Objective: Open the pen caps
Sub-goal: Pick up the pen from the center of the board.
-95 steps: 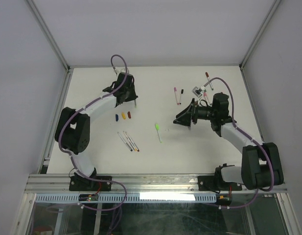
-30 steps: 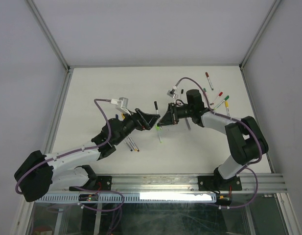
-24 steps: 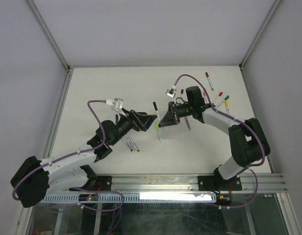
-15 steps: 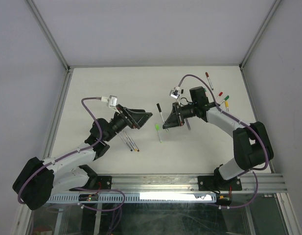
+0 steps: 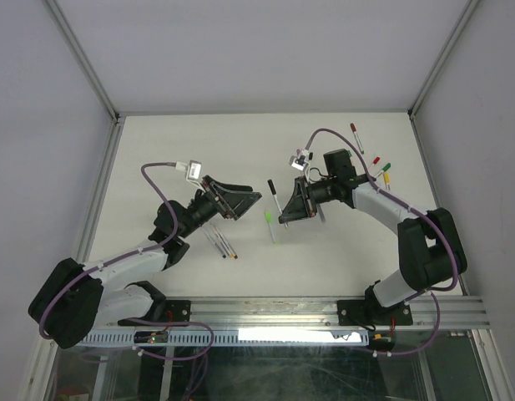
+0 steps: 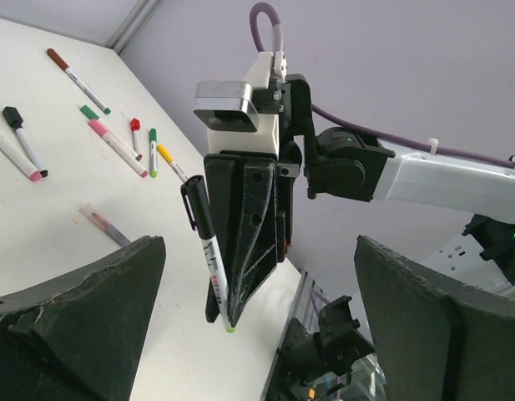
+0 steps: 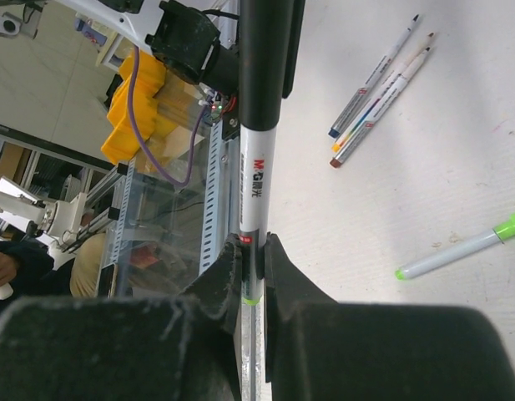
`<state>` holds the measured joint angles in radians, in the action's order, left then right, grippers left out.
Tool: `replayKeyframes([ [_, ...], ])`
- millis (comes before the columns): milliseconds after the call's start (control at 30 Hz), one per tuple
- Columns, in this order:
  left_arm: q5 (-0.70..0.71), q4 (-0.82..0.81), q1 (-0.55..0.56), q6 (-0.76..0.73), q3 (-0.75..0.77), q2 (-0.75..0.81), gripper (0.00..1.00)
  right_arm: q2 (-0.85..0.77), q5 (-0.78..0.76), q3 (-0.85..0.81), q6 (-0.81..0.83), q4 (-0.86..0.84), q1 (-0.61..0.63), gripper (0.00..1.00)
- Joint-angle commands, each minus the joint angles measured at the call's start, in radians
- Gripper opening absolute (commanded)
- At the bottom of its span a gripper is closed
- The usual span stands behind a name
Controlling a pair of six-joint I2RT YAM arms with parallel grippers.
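Observation:
My right gripper [image 7: 253,261] is shut on the lower end of a grey-white pen [image 7: 255,196] and holds it upright above the table. A black pen cap [image 7: 263,58] sits on the pen's top end. In the top view the held pen [image 5: 276,200] stands mid-table, its black cap [image 5: 271,184] uppermost. My left gripper [image 5: 257,197] hangs just left of it, jaws wide open and empty. The left wrist view shows the black cap [image 6: 194,205] and the pen [image 6: 214,276] between my spread fingers [image 6: 82,326], not touched.
A green-capped pen [image 5: 270,226] lies on the table under the held pen. Three uncapped pens [image 5: 223,243] lie near the left arm. More capped pens [image 5: 381,170] lie at the back right. The metal frame rail [image 5: 265,311] runs along the near edge.
My left gripper has opened fully and drawn back to the left, away from the pen. The right gripper has shifted slightly right, still holding the pen with its black cap on.

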<state>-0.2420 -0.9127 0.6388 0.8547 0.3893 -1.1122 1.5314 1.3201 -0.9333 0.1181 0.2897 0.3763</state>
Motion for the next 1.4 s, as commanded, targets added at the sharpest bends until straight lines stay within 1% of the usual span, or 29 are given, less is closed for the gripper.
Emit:
replayKeyframes([
  [0, -0.079, -0.162, -0.033, 0.045, 0.020, -0.053, 0.99, -0.027, 0.092, -0.047, 0.029, -0.008, -0.002, 0.00],
  [200, -0.124, -0.263, -0.039, 0.046, 0.056, -0.164, 0.98, -0.021, 0.189, -0.044, 0.029, -0.014, 0.011, 0.00],
  [267, -0.141, -0.305, -0.039, 0.082, 0.065, -0.204, 0.96, -0.021, 0.204, -0.045, 0.029, -0.014, 0.016, 0.00],
  [367, -0.179, -0.397, -0.039, 0.114, 0.081, -0.261, 0.93, -0.021, 0.214, -0.045, 0.029, -0.015, 0.020, 0.00],
  [467, -0.202, -0.444, -0.039, 0.139, 0.096, -0.305, 0.88, -0.016, 0.219, -0.044, 0.029, -0.014, 0.025, 0.00],
  [567, -0.218, -0.468, -0.040, 0.155, 0.117, -0.353, 0.79, -0.012, 0.227, -0.044, 0.028, -0.015, 0.032, 0.00],
  [633, -0.233, -0.498, -0.038, 0.171, 0.125, -0.378, 0.70, -0.009, 0.232, -0.046, 0.028, -0.016, 0.034, 0.00],
  [833, -0.274, -0.580, -0.034, 0.225, 0.153, -0.457, 0.60, 0.004, 0.254, -0.047, 0.025, -0.015, 0.040, 0.00],
  [933, -0.282, -0.615, -0.035, 0.244, 0.160, -0.486, 0.51, 0.009, 0.254, -0.047, 0.025, -0.015, 0.044, 0.00],
  [1000, -0.288, -0.629, -0.034, 0.252, 0.166, -0.493, 0.45, 0.013, 0.252, -0.047, 0.023, -0.015, 0.044, 0.00],
  [1133, -0.301, -0.636, -0.034, 0.255, 0.170, -0.491, 0.40, 0.030, 0.257, -0.052, 0.017, -0.015, 0.046, 0.00],
  [1233, -0.305, -0.637, -0.033, 0.252, 0.165, -0.486, 0.33, 0.037, 0.258, -0.054, 0.013, -0.015, 0.045, 0.00],
  [1300, -0.311, -0.639, -0.034, 0.250, 0.164, -0.485, 0.27, 0.039, 0.256, -0.055, 0.010, -0.015, 0.044, 0.00],
  [1333, -0.314, -0.642, -0.034, 0.251, 0.163, -0.486, 0.22, 0.039, 0.255, -0.056, 0.009, -0.015, 0.044, 0.00],
  [1367, -0.316, -0.646, -0.032, 0.251, 0.162, -0.487, 0.14, 0.040, 0.255, -0.056, 0.009, -0.016, 0.044, 0.00],
])
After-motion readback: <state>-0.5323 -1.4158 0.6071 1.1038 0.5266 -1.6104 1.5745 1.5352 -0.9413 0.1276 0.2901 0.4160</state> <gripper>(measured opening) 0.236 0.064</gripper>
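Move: The black cap of the pen held in the right fingers lies about 6 cm to the left hand's right, 4 cm ahead and some 3 cm lower. From the right hand that cap is about 8 cm ahead, 3 cm left and 5 cm up. Counted from the left hand, the green-capped pen lies on the board about 7 cm ahead, 6 cm right and 24 cm below; the three pens lie at that same depth, 4 cm ahead and 9 cm left. Rightward about 5 cm goes the left hand to the black cap, swinging clockwise nearly 20 degrees as its wide-open fingers close and pinch the cap across its sides. Meanwhile the right hand, keeping its grip near the pen's other end, draws back 3 cm and rises 2, turning slightly counter-clockwise with its left side lifting. ##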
